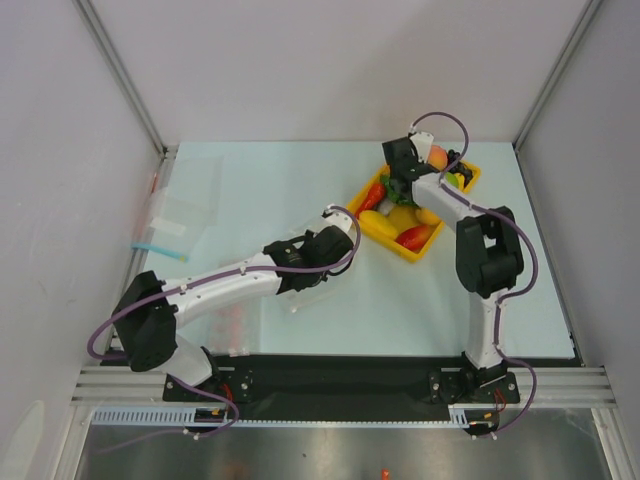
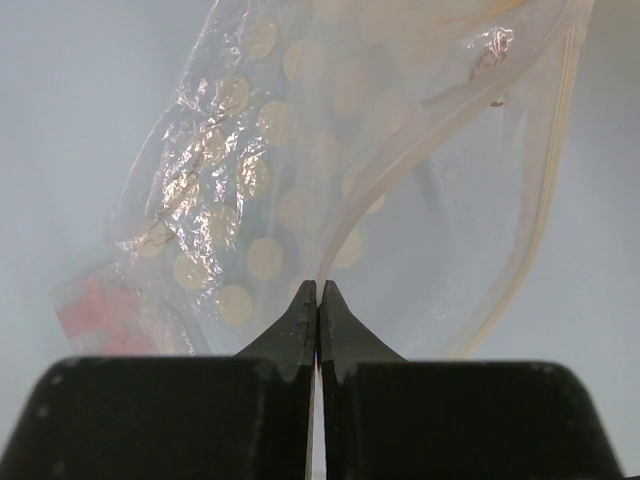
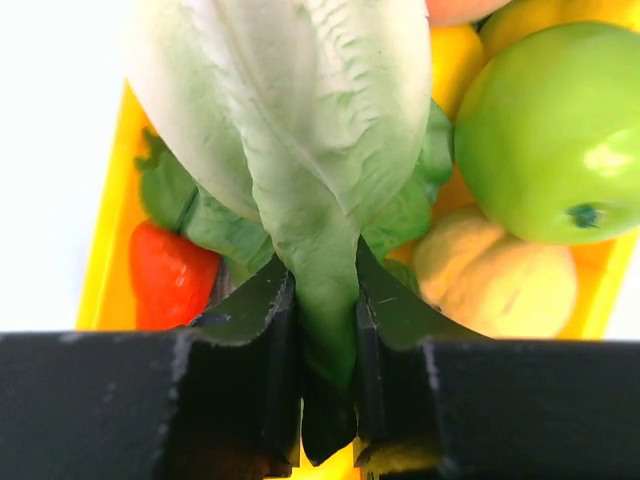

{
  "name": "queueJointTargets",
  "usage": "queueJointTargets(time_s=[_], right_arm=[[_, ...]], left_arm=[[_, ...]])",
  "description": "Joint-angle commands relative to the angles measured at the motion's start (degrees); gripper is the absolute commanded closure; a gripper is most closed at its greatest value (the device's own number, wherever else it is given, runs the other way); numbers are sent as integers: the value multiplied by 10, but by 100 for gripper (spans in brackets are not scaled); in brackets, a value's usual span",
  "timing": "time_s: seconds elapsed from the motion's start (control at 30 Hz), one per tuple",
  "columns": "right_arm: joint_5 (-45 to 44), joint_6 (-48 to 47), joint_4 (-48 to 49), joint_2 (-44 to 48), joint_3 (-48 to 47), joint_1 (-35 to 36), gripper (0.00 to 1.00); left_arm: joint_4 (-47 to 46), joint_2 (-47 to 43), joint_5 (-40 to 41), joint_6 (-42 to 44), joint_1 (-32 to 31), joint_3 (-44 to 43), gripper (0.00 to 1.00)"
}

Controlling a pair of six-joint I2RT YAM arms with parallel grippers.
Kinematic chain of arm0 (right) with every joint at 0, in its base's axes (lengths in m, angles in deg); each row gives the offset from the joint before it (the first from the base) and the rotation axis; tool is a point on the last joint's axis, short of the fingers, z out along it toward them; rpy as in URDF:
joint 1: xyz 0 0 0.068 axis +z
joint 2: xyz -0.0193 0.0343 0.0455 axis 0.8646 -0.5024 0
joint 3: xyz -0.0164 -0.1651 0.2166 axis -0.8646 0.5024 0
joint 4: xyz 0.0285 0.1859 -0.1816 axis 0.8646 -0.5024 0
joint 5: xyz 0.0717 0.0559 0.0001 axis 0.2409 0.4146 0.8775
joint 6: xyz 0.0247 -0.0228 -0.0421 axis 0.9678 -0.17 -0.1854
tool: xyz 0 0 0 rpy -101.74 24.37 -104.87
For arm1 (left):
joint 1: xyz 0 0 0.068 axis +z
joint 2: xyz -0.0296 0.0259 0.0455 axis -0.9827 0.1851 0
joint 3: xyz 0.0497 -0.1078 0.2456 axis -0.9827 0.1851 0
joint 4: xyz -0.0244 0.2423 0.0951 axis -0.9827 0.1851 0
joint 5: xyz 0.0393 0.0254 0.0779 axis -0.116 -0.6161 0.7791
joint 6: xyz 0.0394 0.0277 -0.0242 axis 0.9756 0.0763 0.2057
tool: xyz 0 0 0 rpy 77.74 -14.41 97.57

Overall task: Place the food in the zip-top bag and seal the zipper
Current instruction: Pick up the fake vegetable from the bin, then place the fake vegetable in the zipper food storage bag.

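Note:
The zip-top bag [image 2: 250, 200], clear with pale dots, lies crumpled ahead of my left gripper [image 2: 318, 290], which is shut on the bag's mouth edge. The zipper [image 2: 548, 190] curves away on the right, and the mouth gapes. From above, the left gripper [image 1: 318, 275] holds the bag [image 1: 305, 295] at mid-table. My right gripper [image 3: 322, 290] is shut on a green leaf of the green-white lettuce [image 3: 290, 120], over the yellow tray [image 3: 105, 250]. A green apple [image 3: 550, 130], a pale peach [image 3: 500, 285] and a red piece [image 3: 170, 275] lie beside it. In the top view the right gripper [image 1: 400, 185] is above the tray [image 1: 472, 182].
Flat clear bags [image 1: 185, 200], one with a blue strip [image 1: 160, 248], lie at the left. A clear bag with red bits [image 1: 232, 320] sits near the left arm and shows again as the red bits [image 2: 95, 310]. A red-orange mango [image 1: 415, 237] and a yellow fruit [image 1: 400, 218] are in the tray.

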Motion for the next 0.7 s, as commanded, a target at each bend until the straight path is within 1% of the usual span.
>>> queueJointTargets(time_s=[0.0,0.07,0.13,0.17,0.33,0.4,0.5,0.53,0.57,0.63,0.67], right_arm=[[27,-32,47,76,15,-3,92],[60,-48,65,111,30,-2,96],[100,-62,87,153,56,-2,96],[160,-72,101,166,66,-1,95],[190,-82,68,235,93,24,95],[198,-82,50,279,110,40,96],[225,-68,26,350,156,57,96],[247,-65,20,369,184,61,96],[254,-63,11,404,196,66,97],[276,-64,-8,439,228,85,97],[280,-63,-14,459,260,92,98]], left_arm=[[-6,5,-3,8,-4,-19,100],[-5,4,-4,7,-4,-20,100],[-5,2,-2,7,-4,-19,100],[-6,0,-1,7,-4,-18,100],[-8,8,8,8,-3,-18,100],[-7,12,9,8,-3,-19,100],[-11,15,8,8,-2,-19,100],[-12,15,7,8,-1,-19,100],[-12,16,8,8,-1,-19,100],[-12,14,6,7,-1,-20,100],[-11,13,8,7,-1,-20,100]])
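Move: Back and to the left of the right hand, which already has the lettuce pinched by its leafy end in the bin, is the zip-top bag's mouth: about 24 cm back, 10 cm left, a few centimetres lower. Around the right hand, roughly 3 cm below it, are the green apple, 10 cm right and 3 cm ahead; the red pepper, 7 cm left and level with it; and the yellow squash, 9 cm back and 5 cm left. For the left hand, which holds the rim, the mouth is about 3 cm ahead, 3 cm right and 1 cm down. Lifting the lettuce out of the bin, the right hand first climbs nearly straight up, then sweeps back and left towards the bag ever faster, ending about 15 cm higher, 15 cm back and 7 cm left. The wrist swings some 30 degrees counter-clockwise, its left side rising and its fingertips tilting up a little; the fingers keep their pinch. The left gripper stays, still holding the bag's rim. ##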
